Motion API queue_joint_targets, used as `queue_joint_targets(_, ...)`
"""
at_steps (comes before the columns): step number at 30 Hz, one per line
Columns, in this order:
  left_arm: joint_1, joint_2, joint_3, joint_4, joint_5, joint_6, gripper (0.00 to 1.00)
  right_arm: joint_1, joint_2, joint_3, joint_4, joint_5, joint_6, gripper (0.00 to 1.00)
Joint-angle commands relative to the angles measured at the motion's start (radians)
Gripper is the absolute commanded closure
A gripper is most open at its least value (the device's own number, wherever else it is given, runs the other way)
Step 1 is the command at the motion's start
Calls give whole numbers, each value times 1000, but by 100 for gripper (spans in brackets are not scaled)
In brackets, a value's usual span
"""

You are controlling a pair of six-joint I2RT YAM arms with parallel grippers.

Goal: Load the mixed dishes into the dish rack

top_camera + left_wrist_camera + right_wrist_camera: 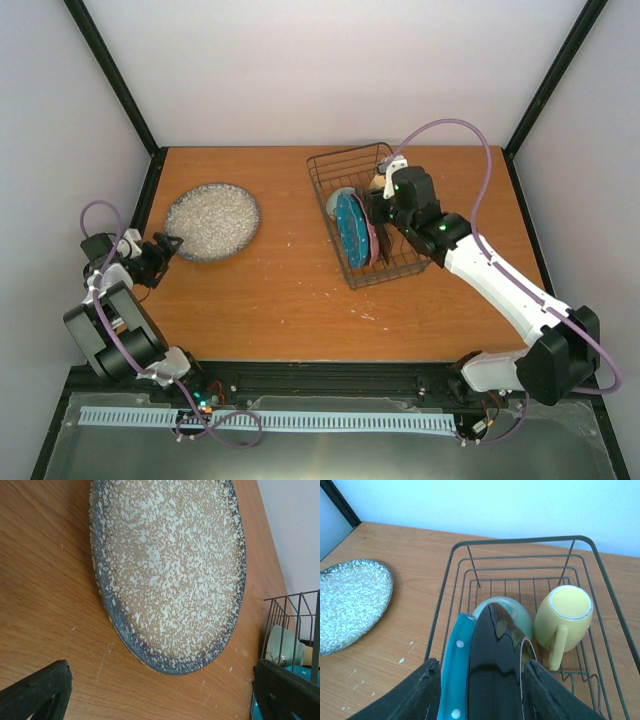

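The grey speckled plate [213,221] lies flat on the table at the left; it also shows in the left wrist view [170,565]. My left gripper [165,245] is open and empty at its near-left rim, both fingers above the table [160,695]. The dish rack [345,170] holds the blue dotted plate [452,680] and the pink-red dotted plate [371,240] upright, the pale green bowl [512,612] and the yellow mug [565,615] upside down. My right gripper [480,690] is open, its fingers by the dark upright plate.
Dark frame posts and white walls stand behind and beside the wooden table [290,290]. The rack's far corner shows at the right of the left wrist view [292,615]. The grey plate shows at the left of the right wrist view [350,600].
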Motion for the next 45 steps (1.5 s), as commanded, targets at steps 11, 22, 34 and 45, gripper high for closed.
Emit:
queue_joint_targets(11,3,49,25,-54,-81,8,1,-6,-57,-30,49,-10,-25,54)
queue_joint_targets(22,3,154,66,-29,-44,5,5,-6,-93,-59,64,3,-36,54)
queue_joint_targets(34,3,348,81,148,169,-68,17,-15,-115,-72,76,9,-42,54)
queue_joint_targets(45,1,495,130,257,214,-111,43,-20,-111,-65,87,15,-48,54)
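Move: Ahead and to the right of the open left hand, the speckled plate lies flat; its middle is about 11 cm farther out, 9 cm to the right and 8 cm below. Its near-left rim is much closer to the fingers. The dish rack stands some 51 cm to this hand's right and 11 cm ahead, with the blue plate in it about 47 cm right and 7 cm ahead. From the right hand, the speckled plate is roughly 43 cm left, 4 cm ahead and 24 cm lower. Sinking about 5 cm beside the speckled plate with its fingers wide, easing back a little and tipping down slightly, the left hand then slides forward some 5 cm over the near-left rim. On that stretch it levels its pitch, rolls its left side down nearly 20 degrees and narrows its fingers to a bit over half open around the rim. The empty right hand lifts slightly clear of the rack. ##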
